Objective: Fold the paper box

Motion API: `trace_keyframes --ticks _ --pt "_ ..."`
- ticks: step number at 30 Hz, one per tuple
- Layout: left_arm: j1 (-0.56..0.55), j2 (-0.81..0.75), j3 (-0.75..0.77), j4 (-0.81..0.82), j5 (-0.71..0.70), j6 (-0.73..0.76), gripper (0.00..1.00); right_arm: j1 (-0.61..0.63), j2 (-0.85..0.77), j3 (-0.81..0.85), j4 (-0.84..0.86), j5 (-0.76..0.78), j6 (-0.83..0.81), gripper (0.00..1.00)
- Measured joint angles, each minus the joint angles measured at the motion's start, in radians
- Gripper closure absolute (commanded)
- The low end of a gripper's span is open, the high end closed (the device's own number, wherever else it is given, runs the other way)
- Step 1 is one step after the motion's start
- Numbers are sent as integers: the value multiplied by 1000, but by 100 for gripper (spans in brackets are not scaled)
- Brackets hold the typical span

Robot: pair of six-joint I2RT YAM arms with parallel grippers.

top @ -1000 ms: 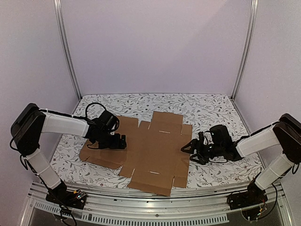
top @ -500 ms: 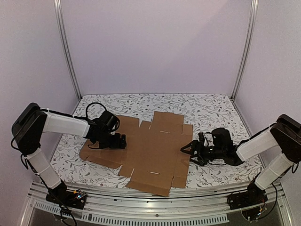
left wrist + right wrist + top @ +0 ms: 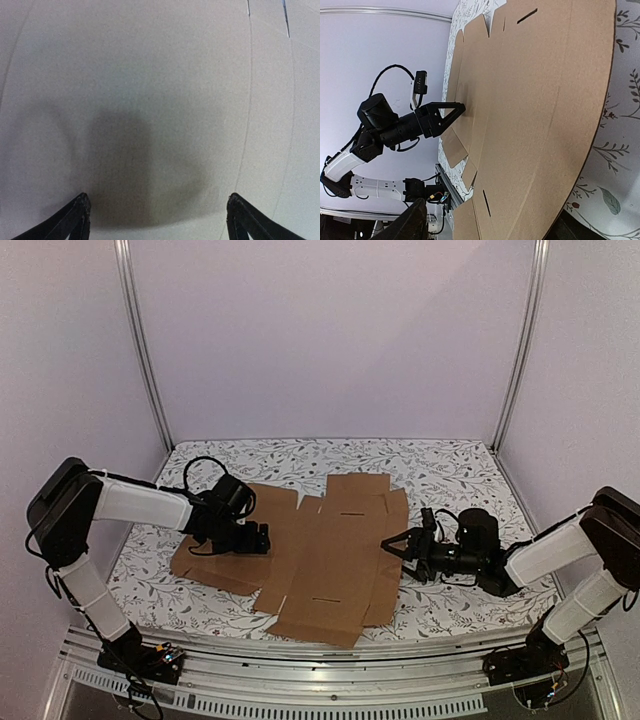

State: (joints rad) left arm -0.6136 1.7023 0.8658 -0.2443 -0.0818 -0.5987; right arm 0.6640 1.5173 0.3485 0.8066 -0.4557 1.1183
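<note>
The paper box [image 3: 330,560] is a flat brown die-cut cardboard sheet lying on the floral table. Its right side is tilted up off the table. My left gripper [image 3: 262,538] rests open on the sheet's left part. In the left wrist view only bare cardboard [image 3: 160,75] shows between the spread fingertips of the left gripper [image 3: 157,200]. My right gripper [image 3: 400,552] is at the sheet's right edge, jaws open and straddling the raised flap. In the right wrist view the cardboard [image 3: 535,100] fills the gap of the right gripper [image 3: 490,220], and the left gripper [image 3: 455,107] shows beyond it.
A floral cloth [image 3: 450,475] covers the table. Lilac walls and two metal posts [image 3: 145,350] close in the back and sides. A metal rail [image 3: 300,680] runs along the front edge by the arm bases.
My right gripper has moved left and up along the sheet's right edge, tilting that side up, and its jaws have narrowed a little. The left gripper has stayed in place.
</note>
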Motion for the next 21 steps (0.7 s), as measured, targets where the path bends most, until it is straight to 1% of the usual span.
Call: trace_keyframes --ticks 2,6,8,12,14,16,19,21 --pt "-2 0 0 0 0 0 7 2 3 0 3 1 4 30" --pt "-2 0 0 0 0 0 7 4 5 -4 0 8 5 45" --pt "-2 0 0 0 0 -1 7 5 5 -5 -3 10 2 54" --pt "-2 0 0 1 0 -1 7 10 10 -6 -14 16 2 65" --pt "-2 0 0 1 0 -2 7 11 10 -7 -21 17 -1 73" --pt "-2 0 0 2 1 -2 7 13 14 -7 -23 20 1 86" --pt "-2 0 0 3 2 -5 7 17 20 -7 -31 21 -7 100" --pt "-2 0 0 3 2 -5 7 18 23 -7 -42 23 -5 100"
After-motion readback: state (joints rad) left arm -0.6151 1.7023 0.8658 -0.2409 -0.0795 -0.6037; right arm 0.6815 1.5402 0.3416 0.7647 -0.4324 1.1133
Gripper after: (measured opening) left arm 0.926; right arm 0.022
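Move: My right hand has its open fingers astride the box's lifted right edge: the grip spot is straight to the side, about 1 cm nearer than the hand and 2 cm below it. Of the slots, the near one lies some 12 cm left and 7 cm back, the far one 6 cm left and 14 cm ahead. The left panel's middle is about 5 cm left of my left hand and 2 cm under it; the grip spot is roughly 29 cm to that hand's right, 8 cm nearer and 5 cm higher. I shut my right fingers almost fully, from wide open, and pinch the cardboard's right edge between the upper finger and the one already beneath it, letting the hand sink about 2 cm and ease barely back as they close. My left hand stays still and open, fingertips resting on the left panel. ##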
